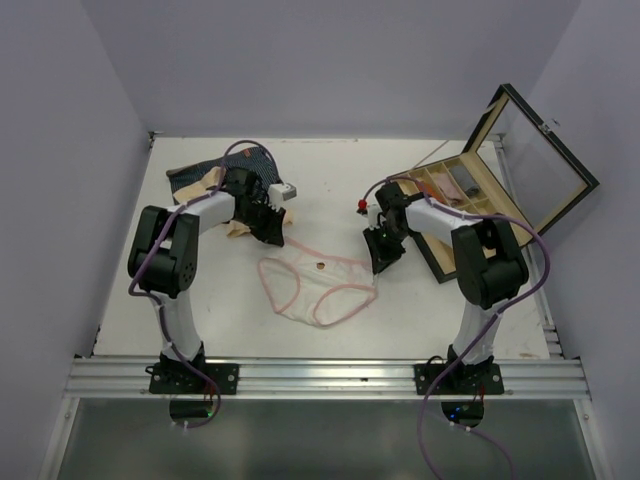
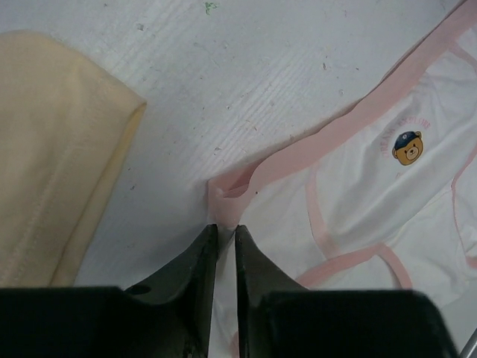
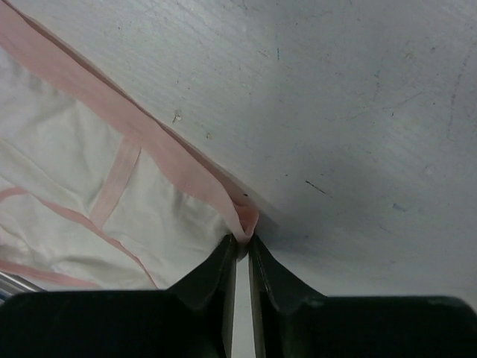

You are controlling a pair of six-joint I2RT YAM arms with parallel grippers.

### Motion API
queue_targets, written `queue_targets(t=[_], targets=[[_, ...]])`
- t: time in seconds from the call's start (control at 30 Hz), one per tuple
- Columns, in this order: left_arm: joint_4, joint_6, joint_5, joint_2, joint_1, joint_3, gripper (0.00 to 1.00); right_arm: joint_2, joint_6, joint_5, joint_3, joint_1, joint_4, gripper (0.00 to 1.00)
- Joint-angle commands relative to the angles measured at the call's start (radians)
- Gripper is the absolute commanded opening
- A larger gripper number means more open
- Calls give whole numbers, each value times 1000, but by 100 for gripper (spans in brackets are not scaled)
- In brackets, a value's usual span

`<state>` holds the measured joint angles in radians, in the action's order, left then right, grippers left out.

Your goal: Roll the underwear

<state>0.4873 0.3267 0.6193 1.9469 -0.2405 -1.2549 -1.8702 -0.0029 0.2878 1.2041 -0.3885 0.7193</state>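
The pink-and-white underwear (image 1: 318, 288) lies spread flat mid-table, waistband toward the far side, a small bear print (image 2: 407, 147) on its front. My left gripper (image 2: 226, 228) is shut on the left corner of the pink waistband, and cloth shows between its fingers. At the opposite waistband corner my right gripper (image 3: 243, 240) pinches the bunched pink trim of the underwear (image 3: 67, 164). From above, the left gripper (image 1: 275, 240) and right gripper (image 1: 381, 262) stand at the garment's two upper corners. Beige underwear (image 2: 52, 164) lies just left of the left gripper. Navy striped underwear (image 1: 192, 172) is at the back left.
A compartmented wooden box (image 1: 470, 200) with its glass lid (image 1: 545, 160) raised stands at the back right, close behind the right arm. Purple walls enclose the table on three sides. A metal rail (image 1: 330, 378) runs along the near edge.
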Motion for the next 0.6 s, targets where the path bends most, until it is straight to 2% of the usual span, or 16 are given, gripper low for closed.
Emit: queue_targets(t=[0.0,0.03,0.07,0.13,0.3,0.43,0.57], targets=[[-29,17,28,-19,6,25,17,-9,-35,33,12,-4,-35,15],[-27,21,26,-31,6,29,11,-10,-40,36,17,-4,-35,12],[-29,23,25,-35,6,38,7,-14,-48,37,28,-4,-35,6],[-35,17,7,-52,6,49,0,-20,-74,30,43,-3,-35,0],[-79,17,-36,-124,12,101,0,-17,-166,11,94,-4,-50,0],[-88,44,-67,-112,12,91,0,9,-193,19,54,-4,-44,0],[-89,51,-55,-19,6,-39,0,89,-197,100,-59,-55,-9,0]])
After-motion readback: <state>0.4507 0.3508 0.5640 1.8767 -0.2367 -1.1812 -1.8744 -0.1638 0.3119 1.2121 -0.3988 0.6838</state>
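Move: Both hands are low over the underwear, each at one end of its pink waistband. The left end lies at the left fingertips, barely 1 cm ahead. From that hand the bear patch is about 6 cm back and 9 cm right, the tan cloth some 9 cm ahead and 9 cm left. The right end is at the right fingertips; from there the patch lies about 12 cm left and 1 cm ahead, the wooden box's middle roughly 14 cm ahead and 17 cm right. Both grippers shut fully on the waistband, each pinching its own corner down near the table. The left hand draws back about 1.5 cm, then comes forward again, ending some 1 cm to the left; the right pushes forward about 2.5 cm and eases back to 1 cm, its wrist turning nearly 10 degrees counter-clockwise. ##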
